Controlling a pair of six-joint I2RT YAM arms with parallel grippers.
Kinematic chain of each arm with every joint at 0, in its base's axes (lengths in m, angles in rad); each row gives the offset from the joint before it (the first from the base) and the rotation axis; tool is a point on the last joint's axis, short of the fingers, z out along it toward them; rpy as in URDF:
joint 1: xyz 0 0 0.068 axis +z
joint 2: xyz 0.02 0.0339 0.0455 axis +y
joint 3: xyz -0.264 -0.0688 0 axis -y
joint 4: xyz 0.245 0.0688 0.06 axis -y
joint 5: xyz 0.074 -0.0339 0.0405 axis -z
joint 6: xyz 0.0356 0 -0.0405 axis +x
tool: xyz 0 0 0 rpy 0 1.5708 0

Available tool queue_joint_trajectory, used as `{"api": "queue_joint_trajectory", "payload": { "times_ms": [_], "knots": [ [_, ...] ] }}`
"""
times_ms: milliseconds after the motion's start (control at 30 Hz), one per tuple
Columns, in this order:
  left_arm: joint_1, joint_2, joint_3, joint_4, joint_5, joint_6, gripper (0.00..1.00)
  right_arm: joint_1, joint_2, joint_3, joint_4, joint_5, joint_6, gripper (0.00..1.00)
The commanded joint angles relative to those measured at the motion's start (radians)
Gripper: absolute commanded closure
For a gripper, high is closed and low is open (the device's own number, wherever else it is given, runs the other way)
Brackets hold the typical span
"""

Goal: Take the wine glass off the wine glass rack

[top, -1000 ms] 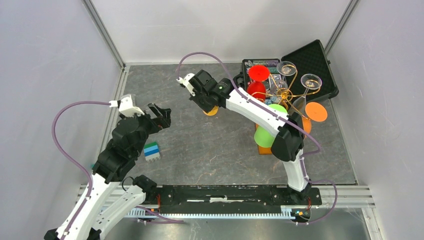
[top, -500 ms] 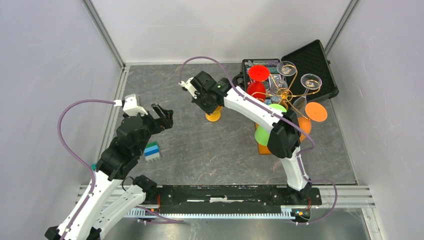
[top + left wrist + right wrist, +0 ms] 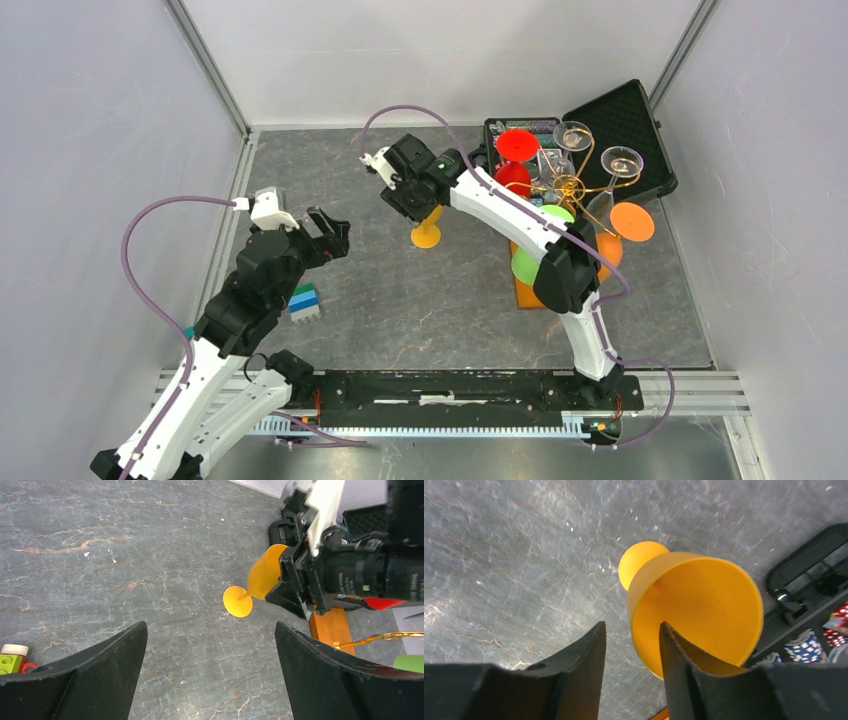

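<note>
An orange-yellow wine glass (image 3: 427, 236) stands on its round foot on the grey table, left of the wine glass rack (image 3: 568, 188), a gold wire stand on an orange wooden base. My right gripper (image 3: 412, 200) hovers over the cup (image 3: 704, 605) and is open. One finger (image 3: 679, 670) reaches inside the rim and the other (image 3: 584, 665) is outside, with table showing between it and the glass. My left gripper (image 3: 325, 228) is open and empty, and its wrist view shows the glass (image 3: 261, 576) ahead. Red, green, orange and clear glasses hang on the rack.
An open black case (image 3: 628, 120) lies behind the rack against the back right wall. A small stack of toy bricks (image 3: 303, 303) sits beside the left arm. White walls and a metal frame enclose the table.
My right gripper has opened and let go of the orange-yellow glass's rim; the glass now stands by itself. The left arm has shifted slightly.
</note>
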Motion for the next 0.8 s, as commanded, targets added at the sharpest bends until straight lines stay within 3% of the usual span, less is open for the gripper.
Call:
{"api": "queue_joint_trajectory", "payload": {
  "times_ms": [0, 300, 567, 767],
  "knots": [
    [0.006, 0.000, 0.026, 0.033, 0.016, 0.026, 0.00, -0.009, -0.021, 0.119, 0.014, -0.002, -0.003, 0.48],
    [0.006, -0.009, 0.041, 0.022, 0.036, 0.026, 0.00, -0.011, -0.196, 0.081, 0.151, -0.068, 0.029, 0.40],
    [0.006, -0.009, 0.054, 0.022, 0.075, 0.020, 0.00, -0.011, -0.479, -0.073, 0.290, -0.084, 0.075, 0.33],
    [0.006, -0.011, 0.056, 0.022, 0.101, 0.019, 0.00, -0.011, -0.694, -0.219, 0.257, 0.050, 0.053, 0.26]
  ]
}}
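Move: The yellow wine glass already stands upright on the table, its rim between my right hand's parted fingertips; its middle is about 3 cm ahead, 2 cm to the right and 7 cm below. From the glass, the rack's orange base is some 24 cm to the right and 7 cm nearer me, and the poker-chip case is 23 cm right and 14 cm farther out. From my left hand the glass lies roughly 14 cm ahead, 16 cm right and 20 cm down. I widen my right fingers further around the rim and lift the hand clear of the yellow glass, easing a centimetre or so forward and left at first, then rising ever faster, some 25 cm in all, while swinging back and to the right towards the rack side. The wrist rolls about 30 degrees, left side up, and the fingertips tip up from steeply down towards level. ##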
